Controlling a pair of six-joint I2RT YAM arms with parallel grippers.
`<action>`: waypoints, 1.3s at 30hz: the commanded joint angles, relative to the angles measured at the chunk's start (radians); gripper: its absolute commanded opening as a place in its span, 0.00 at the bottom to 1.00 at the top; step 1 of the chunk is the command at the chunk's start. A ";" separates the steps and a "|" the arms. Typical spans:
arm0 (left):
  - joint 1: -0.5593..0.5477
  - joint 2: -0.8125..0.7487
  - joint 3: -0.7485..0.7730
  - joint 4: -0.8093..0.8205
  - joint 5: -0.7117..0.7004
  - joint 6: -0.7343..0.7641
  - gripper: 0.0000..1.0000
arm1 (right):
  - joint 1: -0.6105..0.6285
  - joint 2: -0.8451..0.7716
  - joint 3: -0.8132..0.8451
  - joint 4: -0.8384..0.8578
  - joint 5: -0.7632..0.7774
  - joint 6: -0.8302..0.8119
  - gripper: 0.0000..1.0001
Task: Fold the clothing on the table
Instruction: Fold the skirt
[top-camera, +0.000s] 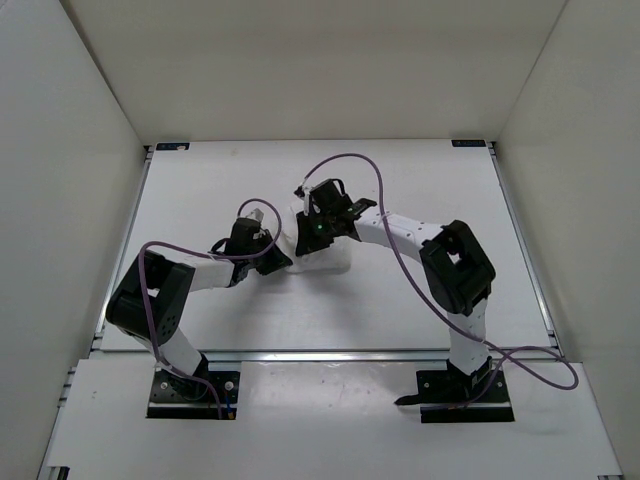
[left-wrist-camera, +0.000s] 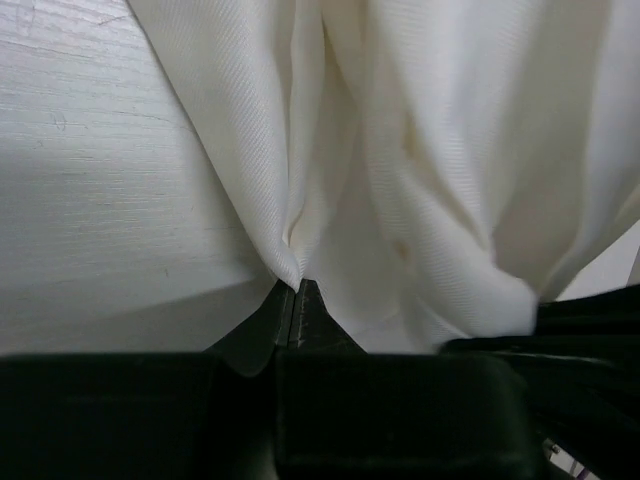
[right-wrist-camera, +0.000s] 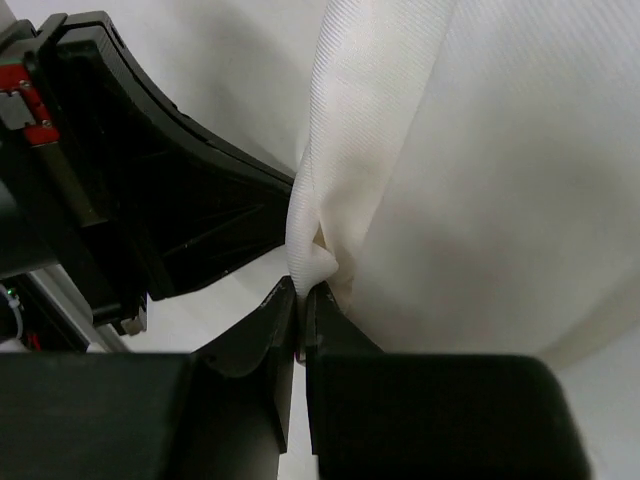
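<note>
The clothing (top-camera: 322, 262) is a bunched white fabric heap at the middle of the table (top-camera: 420, 170), mostly covered by both wrists from above. My left gripper (left-wrist-camera: 296, 286) is shut on a pinched fold of the clothing (left-wrist-camera: 420, 150), which rises in soft creases from its tips. My right gripper (right-wrist-camera: 303, 292) is shut on a rolled edge of the clothing (right-wrist-camera: 500, 200), with the cloth hanging wide on its right. From above, my left gripper (top-camera: 272, 250) and my right gripper (top-camera: 305, 235) sit close together over the heap.
White walls (top-camera: 70, 150) enclose the table on three sides, with thin metal rails (top-camera: 520, 240) along its edges. A purple cable (top-camera: 375, 180) loops over the right arm. The left arm's black body (right-wrist-camera: 150, 190) fills the left of the right wrist view.
</note>
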 joint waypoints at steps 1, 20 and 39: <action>0.010 -0.018 -0.015 0.047 0.032 -0.001 0.00 | 0.004 0.038 0.076 0.004 -0.134 -0.002 0.00; 0.115 -0.260 -0.190 0.063 0.104 -0.113 0.62 | -0.069 -0.259 -0.096 0.249 -0.255 -0.002 0.47; 0.165 -0.488 0.092 -0.657 0.152 0.338 0.98 | -0.334 -0.573 -0.469 0.205 -0.267 0.012 0.46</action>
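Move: The left hand already pinches the skirt's left near corner right at its fingertips, close to the table. The right hand holds the carried edge above it, so that corner lies about 3 cm left, 3 cm back and 6 cm below the right hand. The folded skirt's middle lies some 7 cm right and 9 cm ahead of the left hand. The right near bend is about 16 cm right of the left hand and 1 cm nearer the base. The right hand brings its edge some 2 cm farther left and slightly down onto the corner the left hand still holds; then both hands open and let go. The right hand climbs about 15 cm, then swings right across the folded skirt, sinking slightly, fingers half open. The left backs off leftward, rises about 12 cm and opens wide. ##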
